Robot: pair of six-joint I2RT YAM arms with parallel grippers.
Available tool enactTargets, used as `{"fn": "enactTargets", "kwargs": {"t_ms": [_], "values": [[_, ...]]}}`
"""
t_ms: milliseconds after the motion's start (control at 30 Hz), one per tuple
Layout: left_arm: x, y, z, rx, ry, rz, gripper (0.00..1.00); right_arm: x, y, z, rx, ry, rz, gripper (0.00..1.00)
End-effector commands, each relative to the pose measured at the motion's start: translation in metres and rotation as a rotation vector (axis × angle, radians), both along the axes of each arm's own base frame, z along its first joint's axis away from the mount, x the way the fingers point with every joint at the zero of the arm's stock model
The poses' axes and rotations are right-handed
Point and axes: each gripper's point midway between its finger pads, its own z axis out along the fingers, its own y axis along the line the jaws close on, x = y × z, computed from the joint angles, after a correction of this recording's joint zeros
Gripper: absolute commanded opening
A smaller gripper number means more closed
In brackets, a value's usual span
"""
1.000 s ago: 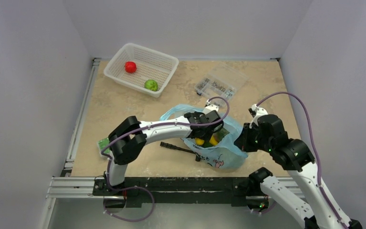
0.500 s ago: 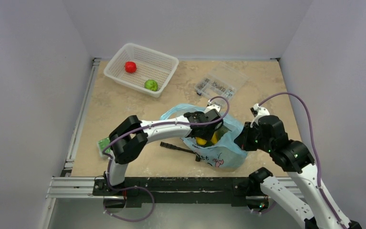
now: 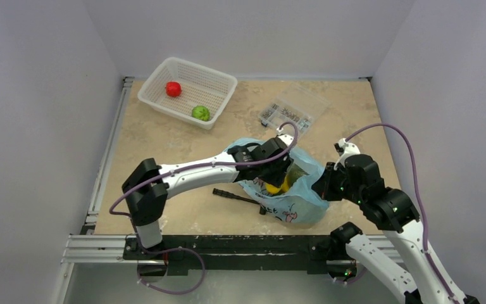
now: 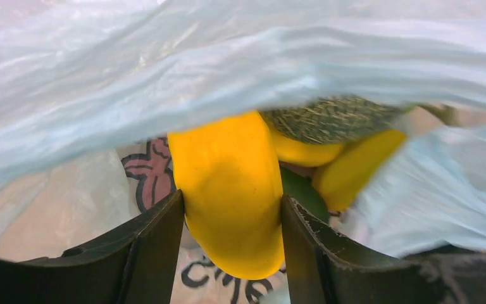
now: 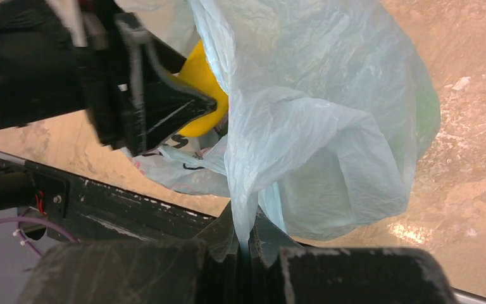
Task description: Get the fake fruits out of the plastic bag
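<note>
The light-blue plastic bag [image 3: 294,206] lies near the table's front, its mouth held up. My left gripper [image 4: 232,209] reaches inside it, both fingers pressed against the sides of an orange-yellow oval fruit [image 4: 231,183]. Behind that fruit sit a yellow banana [image 4: 354,164] and a rough green fruit [image 4: 329,117]. From above, my left gripper [image 3: 277,179] is sunk in the bag's mouth. My right gripper [image 5: 245,237] is shut on a gathered fold of the bag [image 5: 329,126], at its right edge. A red fruit [image 3: 173,88] and a green fruit [image 3: 200,113] lie in the basket.
The white mesh basket [image 3: 218,79] stands at the back left. A clear compartment box [image 3: 291,111] of small metal parts sits behind the bag. A black tool [image 3: 237,197] lies on the table just left of the bag.
The left arm's elbow has swung to the left, and its jaws have narrowed onto the orange-yellow fruit inside the bag. The right gripper has kept its hold on the bag.
</note>
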Motion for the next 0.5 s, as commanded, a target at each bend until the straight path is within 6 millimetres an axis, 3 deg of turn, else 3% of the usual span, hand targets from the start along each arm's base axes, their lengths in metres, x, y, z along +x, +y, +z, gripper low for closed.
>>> {"fn": "enactTargets", "kwargs": {"t_ms": [0,233,467], "values": [[-0.014,-0.012,0.063,-0.181,-0.044,-0.122,0.00,0.007,-0.002,0.008,0.002,-0.041,-0.026,0.00],[-0.044,0.002,0.097,-0.288,-0.055,-0.254,0.00,0.009,-0.005,0.009,-0.007,-0.048,-0.040,0.00],[-0.046,0.034,0.152,-0.442,-0.135,-0.251,0.00,0.010,-0.003,0.005,-0.003,-0.041,-0.035,0.00]]}}
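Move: My left hand, already holding the yellow fruit in the bag's mouth, is bound for the white basket, about 32 cm ahead, 29 cm to its left and some 5 cm lower. In the basket, the green fruit is about 24 cm ahead and 24 cm left of that hand. The dark melon in the bag is roughly 1 cm ahead, 6 cm right and 6 cm below. From my right hand the basket is about 39 cm ahead, 40 cm left and 14 cm down. I lift the yellow fruit up out of the bag with my left hand, about 10 cm, drawing back some 5 cm as I rise and easing left near the end. I keep my grip while the wrist turns about 20 degrees, swinging the fingertips out to the right and clockwise. My right hand stays put, still pinching the bag's rim to hold it open. ##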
